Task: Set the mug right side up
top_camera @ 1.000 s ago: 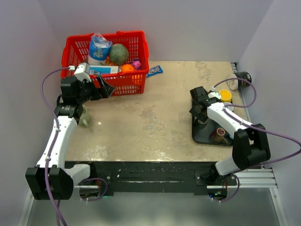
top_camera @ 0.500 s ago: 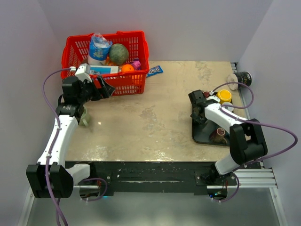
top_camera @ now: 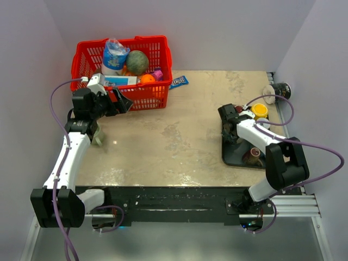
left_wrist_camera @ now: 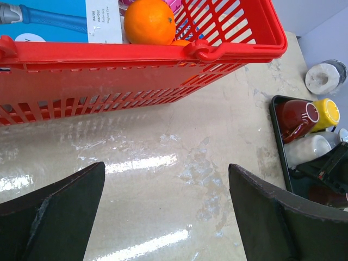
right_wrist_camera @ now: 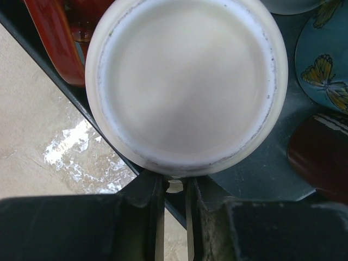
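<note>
A cream mug (right_wrist_camera: 185, 81) stands upside down on the black tray (right_wrist_camera: 274, 163), its flat base filling the right wrist view. My right gripper (right_wrist_camera: 175, 187) is at the mug's near side, shut on a pale piece of its handle. From the top view that gripper (top_camera: 231, 132) is over the tray's (top_camera: 234, 157) left part and covers the mug. The left wrist view shows the mug (left_wrist_camera: 307, 149) far off at the right. My left gripper (top_camera: 122, 103) hovers in front of the red basket with its jaws wide open (left_wrist_camera: 166, 217) and nothing between them.
The red basket (top_camera: 122, 68) at the back left holds an orange (left_wrist_camera: 149, 20), a box and a bottle. On the tray are also a dark red mug (left_wrist_camera: 296, 117), a yellow mug (top_camera: 260, 110) and a butterfly-patterned dish (right_wrist_camera: 326, 70). A dark cup (top_camera: 280, 89) lies at the back right.
My right gripper has closed its fingers on the mug's handle after lowering slightly towards the tray. The left arm has not moved.
</note>
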`<state>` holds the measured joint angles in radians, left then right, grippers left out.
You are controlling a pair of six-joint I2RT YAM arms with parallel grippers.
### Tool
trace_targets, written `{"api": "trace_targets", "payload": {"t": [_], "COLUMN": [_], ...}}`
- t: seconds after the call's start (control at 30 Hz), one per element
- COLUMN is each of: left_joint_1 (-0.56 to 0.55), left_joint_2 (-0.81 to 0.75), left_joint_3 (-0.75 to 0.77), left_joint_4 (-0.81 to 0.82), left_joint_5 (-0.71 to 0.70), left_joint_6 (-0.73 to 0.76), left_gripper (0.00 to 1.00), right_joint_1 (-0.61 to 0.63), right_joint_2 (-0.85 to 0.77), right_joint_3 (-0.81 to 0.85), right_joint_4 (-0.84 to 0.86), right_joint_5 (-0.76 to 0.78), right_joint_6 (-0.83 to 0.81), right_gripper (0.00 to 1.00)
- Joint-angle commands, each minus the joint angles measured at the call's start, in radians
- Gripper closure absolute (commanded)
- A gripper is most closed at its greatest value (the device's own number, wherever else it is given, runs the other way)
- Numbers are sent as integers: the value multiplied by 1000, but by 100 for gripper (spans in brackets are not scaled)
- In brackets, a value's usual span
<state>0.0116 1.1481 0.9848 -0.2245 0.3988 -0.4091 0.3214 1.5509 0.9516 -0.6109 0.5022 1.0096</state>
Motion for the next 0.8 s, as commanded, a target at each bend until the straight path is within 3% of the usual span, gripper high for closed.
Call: {"api": "trace_targets", "payload": {"t": [0.0,0.33,0.53,0.77], "left_joint_1": [-2,-2,-71,-174], "left_joint_2": [-4,-13,-31,-18], "left_joint_3": [5,-21,-32,-29], "left_joint_4": [48,82,112,204], "left_joint_5": [11,34,61,146], "left_joint_6": [-13,-31,-40,-31], "left_gripper": [1,1,1,1], "right_joint_1": [1,-1,-1,-1], "right_joint_2": [-26,-146,-303,-379], "right_joint_3": [26,75,147,243], "right_joint_4": [-1,-67,-139,-7], "right_joint_5": [48,-10,-158,-342], "right_joint_6": [4,0,34,-52], "right_gripper": [100,100,100,100]}}
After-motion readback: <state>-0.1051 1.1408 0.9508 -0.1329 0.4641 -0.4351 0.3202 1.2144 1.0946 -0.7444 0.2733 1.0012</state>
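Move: The right fingers already hold the upside-down white mug by its handle, the mug's middle about 4 cm ahead and 4 cm to the right. From that hand the red mug stands some 12 cm ahead, 4 cm right; the brown mug 7 cm back, 12 cm right. The open left gripper hangs about 47 cm left, 4 cm ahead and 20 cm higher. From the left hand the white mug lies roughly 51 cm right, level ahead, 20 cm below. Still pinching the white mug's handle, the right hand lifts about 12 cm, tilting up; the left swings rightward. ##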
